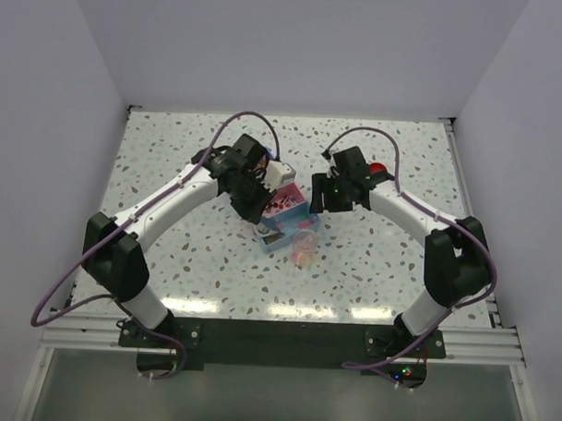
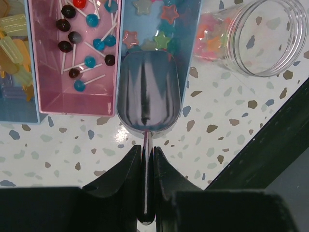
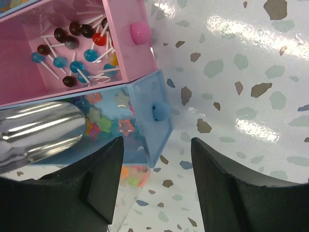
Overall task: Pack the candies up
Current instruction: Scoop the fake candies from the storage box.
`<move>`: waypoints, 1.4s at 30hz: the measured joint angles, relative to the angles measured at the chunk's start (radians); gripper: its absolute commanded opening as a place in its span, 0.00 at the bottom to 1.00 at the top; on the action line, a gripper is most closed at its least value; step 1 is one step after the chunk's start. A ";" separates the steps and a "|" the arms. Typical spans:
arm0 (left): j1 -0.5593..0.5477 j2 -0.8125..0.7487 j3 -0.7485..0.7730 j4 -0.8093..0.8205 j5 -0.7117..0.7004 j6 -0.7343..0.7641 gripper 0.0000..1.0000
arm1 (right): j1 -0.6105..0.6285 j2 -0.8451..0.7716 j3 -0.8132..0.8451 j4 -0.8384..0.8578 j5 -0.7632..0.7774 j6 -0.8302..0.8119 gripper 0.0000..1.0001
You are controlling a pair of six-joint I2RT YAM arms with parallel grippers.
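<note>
The candies [image 2: 155, 30] are multicoloured star sweets lying in an open blue drawer [image 3: 149, 104]. More of them sit in the bottom of a clear jar [image 2: 263, 38] beside the drawer, and the jar [image 1: 305, 251] also shows in the top view. My left gripper [image 2: 147, 147] is shut on the thin handle of a metal scoop [image 2: 148, 92]. The scoop's bowl is empty and rests at the drawer's near end. My right gripper [image 3: 155, 145] is open above the drawer's knobbed front, holding nothing. The jar is partly hidden under its left finger.
A pink drawer [image 2: 53, 92] of lollipops lies against the blue one, and a further tray with yellow sweets [image 2: 12, 36] is at the left. A round red lid [image 1: 378, 168] lies behind the right arm. White walls enclose the speckled table [image 1: 428, 184].
</note>
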 measured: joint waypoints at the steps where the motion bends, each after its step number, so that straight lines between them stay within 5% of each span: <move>1: -0.006 0.010 0.012 -0.009 -0.009 -0.003 0.00 | 0.001 0.001 0.002 0.000 0.000 -0.001 0.59; 8: -0.061 0.092 0.093 -0.055 -0.095 -0.017 0.00 | 0.005 0.034 0.014 0.027 -0.004 -0.001 0.51; 21: -0.129 0.149 0.124 -0.062 -0.198 -0.010 0.00 | 0.011 0.071 -0.001 0.089 -0.062 -0.018 0.01; 42: -0.131 0.039 -0.180 0.191 -0.194 0.040 0.00 | 0.007 0.059 -0.032 0.136 -0.085 -0.093 0.00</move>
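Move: The left hand, still holding the scoop, has the blue bin's middle about 9 cm to its right, 4 cm ahead and some 9 cm below; the pink bin is about 7 cm right and 9 cm ahead, the clear jar roughly 14 cm right and 3 cm back, both lower. From the open right hand, the blue bin's right end wall is about 2 cm left, 1 cm ahead and 2 cm below; the jar stands some 4 cm left and 9 cm back. The right fingers pinch the blue bin's right end wall, one pad inside and one outside, after easing about 2 cm left and nearly as far down, then keep hold. The left hand keeps its grip on the scoop and sinks some 6 cm in two stages, swinging its wrist roughly 10 degrees, to bring the blade down into the bin. ##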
